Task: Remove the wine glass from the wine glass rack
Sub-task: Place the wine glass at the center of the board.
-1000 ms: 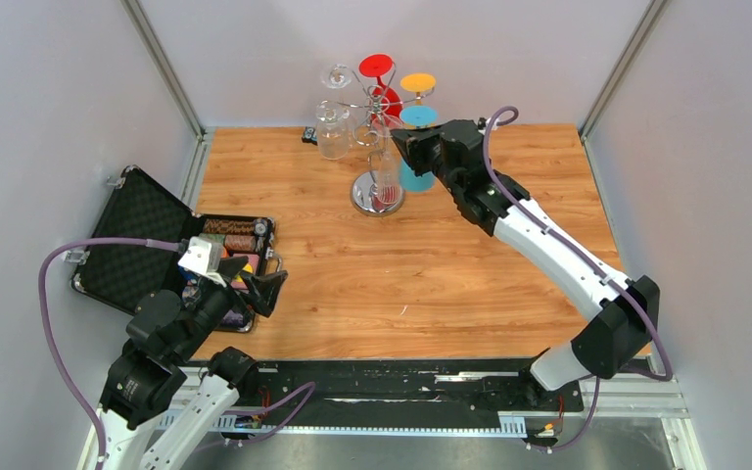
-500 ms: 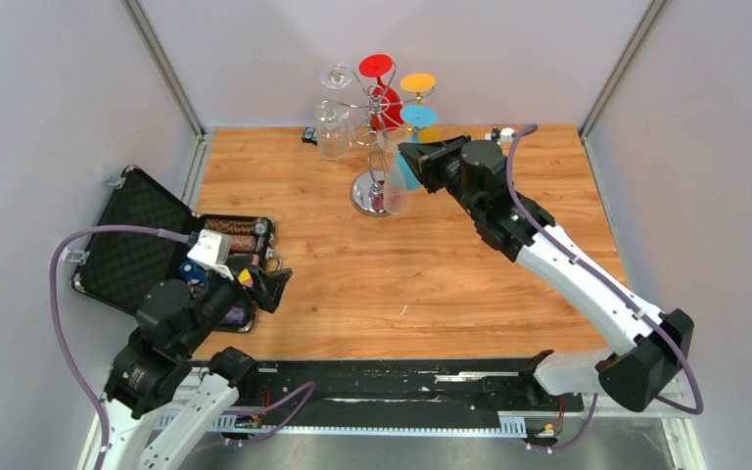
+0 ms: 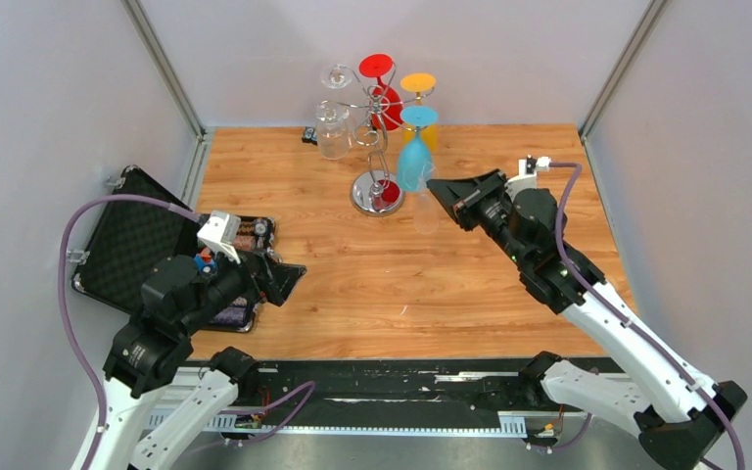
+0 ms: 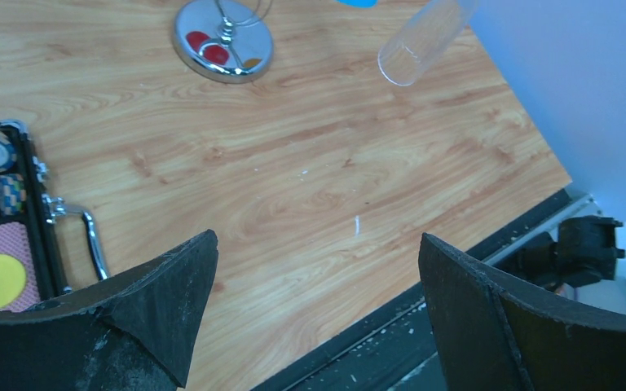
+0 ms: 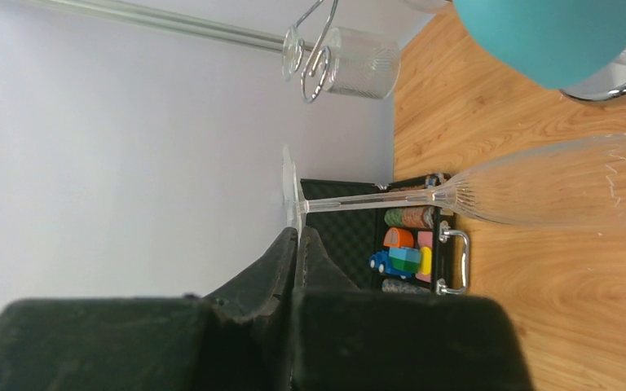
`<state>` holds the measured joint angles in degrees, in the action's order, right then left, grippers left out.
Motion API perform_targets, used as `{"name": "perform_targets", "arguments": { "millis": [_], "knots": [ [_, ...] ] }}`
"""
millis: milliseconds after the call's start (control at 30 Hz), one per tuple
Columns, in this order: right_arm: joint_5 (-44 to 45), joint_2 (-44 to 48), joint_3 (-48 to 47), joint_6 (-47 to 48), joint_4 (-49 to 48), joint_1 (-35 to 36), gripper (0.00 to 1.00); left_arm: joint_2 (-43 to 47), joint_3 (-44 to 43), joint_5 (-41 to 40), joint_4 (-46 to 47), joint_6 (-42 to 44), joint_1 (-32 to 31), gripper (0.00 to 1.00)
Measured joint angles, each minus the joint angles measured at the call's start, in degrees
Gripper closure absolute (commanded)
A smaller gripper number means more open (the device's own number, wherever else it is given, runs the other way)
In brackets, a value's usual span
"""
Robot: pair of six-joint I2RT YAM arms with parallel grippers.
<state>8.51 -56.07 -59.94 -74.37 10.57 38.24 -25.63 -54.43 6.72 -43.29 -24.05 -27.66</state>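
The clear fluted wine glass (image 3: 423, 211) hangs bowl-down just right of the wine glass rack (image 3: 377, 193), apart from its hook arms. My right gripper (image 3: 438, 187) is shut on the rim of the glass's round foot (image 5: 291, 191). In the right wrist view the stem and bowl (image 5: 554, 191) stretch away from the closed fingertips (image 5: 300, 238). The rack's mirrored base (image 4: 222, 41) and the glass's open mouth (image 4: 412, 57) show in the left wrist view. My left gripper (image 3: 289, 279) is open over bare wood near the front left, its jaws (image 4: 316, 240) wide with nothing between them.
Red (image 3: 377, 67), orange (image 3: 417, 82), blue (image 3: 412, 162) and clear (image 3: 333, 132) glasses still hang on the rack. An open black case (image 3: 147, 240) with chips and toys lies at the left. Grey walls enclose the table; a black rail runs along its near edge.
My right arm has drawn back to the right and nearer, carrying the clear glass away from the rack's hooks. The left arm has shifted slightly right, still open.
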Motion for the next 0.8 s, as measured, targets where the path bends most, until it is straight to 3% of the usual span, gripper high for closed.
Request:
{"name": "perform_targets", "arguments": {
  "millis": [333,800],
  "knots": [
    [-5.09,10.32,9.14,9.77,-0.09,0.00,1.00,-3.61,-3.23,5.84,-1.09,-6.34,0.00,0.00],
    [-20.00,18.80,13.97,32.22,-2.36,0.00,1.00,-10.16,-8.35,10.43,-1.79,-14.71,0.00,0.00]
  ]
}}
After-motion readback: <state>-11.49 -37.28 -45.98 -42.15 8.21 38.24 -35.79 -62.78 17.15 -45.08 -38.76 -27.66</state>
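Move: My right hand already holds the clear wine glass by its foot, bowl hanging down. The board's centre, where it is to go, lies roughly 5 cm ahead, 7 cm left and 34 cm below. The blue glass hangs about 12 cm ahead and 3 cm left; the rack stands around 17 cm ahead and 11 cm left. From my open left hand the clear glass is some 28 cm right, 14 cm ahead and a little lower. Keeping the foot of the clear glass pinched, I draw my right hand back about 9 cm, away from the rack and the blue glass, sinking slightly. More and more I tip its fingers up and swing them counter-clockwise, some 35 degrees in all, so the bowl swings forward and right. My open left hand eases right and up towards the glass, tipping downward and rolling its left side down. ##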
